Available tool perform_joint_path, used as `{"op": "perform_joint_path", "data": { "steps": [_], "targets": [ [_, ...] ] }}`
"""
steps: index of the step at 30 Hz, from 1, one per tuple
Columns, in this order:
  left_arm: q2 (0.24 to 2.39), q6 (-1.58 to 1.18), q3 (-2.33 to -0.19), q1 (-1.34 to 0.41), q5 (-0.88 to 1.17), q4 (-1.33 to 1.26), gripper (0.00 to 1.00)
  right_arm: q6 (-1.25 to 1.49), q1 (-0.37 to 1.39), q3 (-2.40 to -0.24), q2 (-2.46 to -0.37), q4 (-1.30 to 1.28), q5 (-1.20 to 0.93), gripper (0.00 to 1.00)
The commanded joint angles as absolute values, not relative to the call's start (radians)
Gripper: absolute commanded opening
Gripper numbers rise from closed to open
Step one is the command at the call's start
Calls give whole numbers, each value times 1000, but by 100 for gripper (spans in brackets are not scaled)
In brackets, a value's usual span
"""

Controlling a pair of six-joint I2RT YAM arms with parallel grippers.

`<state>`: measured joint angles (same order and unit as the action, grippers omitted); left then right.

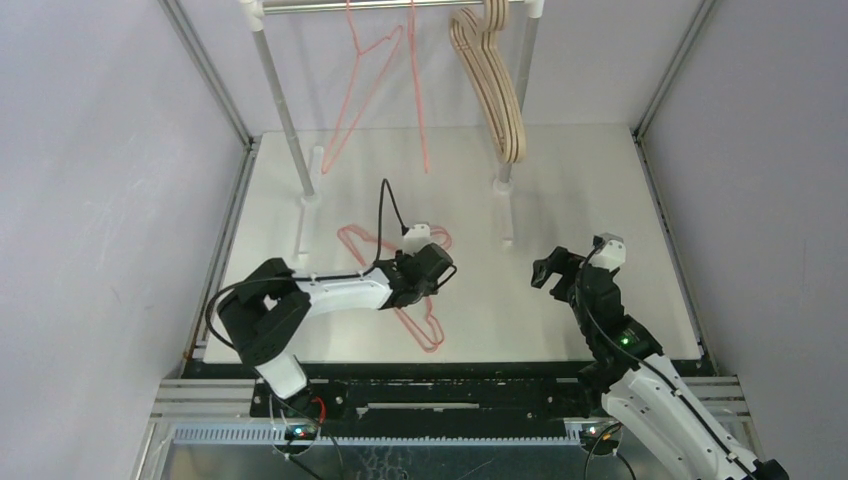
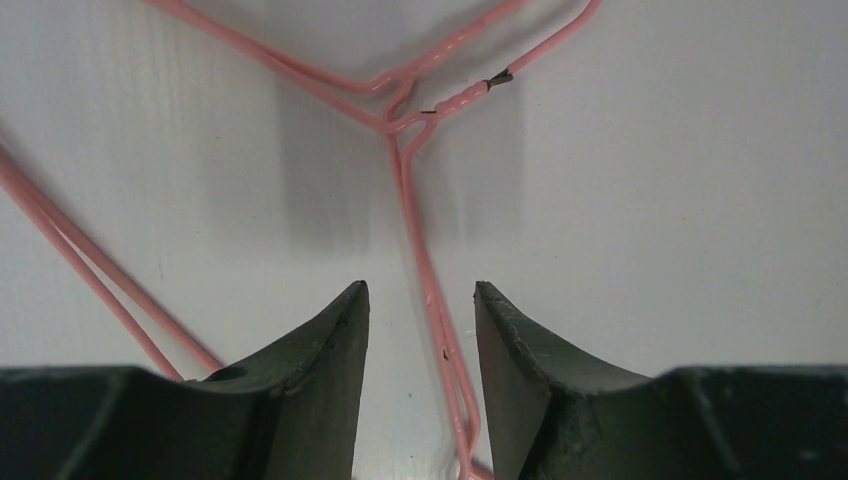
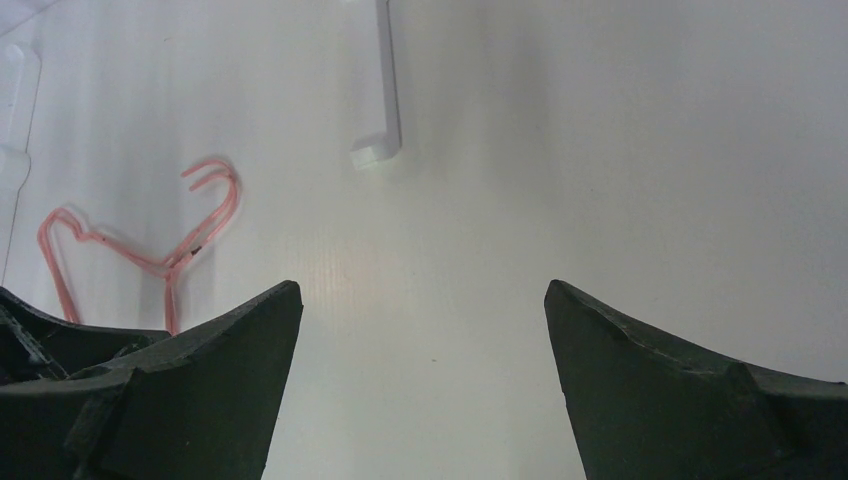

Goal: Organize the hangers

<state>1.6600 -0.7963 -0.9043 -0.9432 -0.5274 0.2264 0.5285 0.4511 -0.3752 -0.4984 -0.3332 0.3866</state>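
Two thin pink wire hangers (image 1: 428, 330) lie overlapped on the white table, left of centre. My left gripper (image 1: 443, 278) is down over them. In the left wrist view the hangers' paired wires (image 2: 432, 300) run between the dark fingers of the left gripper (image 2: 420, 300). The jaws stand part open, with a gap on each side of the wire. My right gripper (image 1: 555, 268) hovers to the right, wide open and empty (image 3: 420, 290). From its wrist view the pink hangers (image 3: 150, 255) show at far left. More pink hangers (image 1: 365, 80) and beige wooden hangers (image 1: 495, 90) hang on the rail.
The silver rail (image 1: 400, 5) crosses the back on two posts (image 1: 285, 110), with white feet (image 3: 385, 90) on the table. Grey walls close in the left and right sides. A black strip runs along the table's near edge by the arm bases.
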Motion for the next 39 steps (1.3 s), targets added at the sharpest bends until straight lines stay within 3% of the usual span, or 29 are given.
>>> {"op": "perform_joint_path", "data": {
  "steps": [1, 7, 17, 20, 22, 39],
  "targets": [
    [1691, -820, -926, -946, -537, 216, 47, 553, 449, -367, -487, -288, 374, 100],
    [1726, -818, -937, -946, -525, 218, 43, 552, 448, -357, -487, -283, 373, 100],
    [1739, -809, -942, -946, -512, 218, 23, 557, 449, -345, -485, -272, 367, 100],
    [1722, -801, -941, -946, -513, 231, 14, 557, 448, -339, -486, -267, 364, 100],
    [1697, -793, -936, -948, -515, 245, 1, 559, 448, -338, -488, -264, 361, 100],
    [1551, -677, -1002, -1046, -494, 379, 0, 549, 446, -336, -512, -245, 360, 100]
  ]
}}
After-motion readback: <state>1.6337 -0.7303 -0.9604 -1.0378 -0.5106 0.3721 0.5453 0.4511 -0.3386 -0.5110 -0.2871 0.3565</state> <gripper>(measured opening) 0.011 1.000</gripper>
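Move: The near shoulder of the two stacked pink hangers lies right under the left hand, about 2 cm below the finger pads. The hangers' neck is some 5 cm farther ahead and 1 cm left of the hand, the hooks about 9 cm ahead and 3 cm right, and the bottom bars some 9 cm left, level with it. From the right hand, that shoulder lies about 24 cm left, 1 cm ahead and 12 cm below. The paired near-shoulder wires just back of the neck are straddled as the left hand sinks about 2 cm, stops and closes from half open to shut, pinching both wires together. Keeping the pinch, the hand draws them back towards the base about 3 cm, drifting slightly right and rising, while turning clockwise by some 10 degrees. ##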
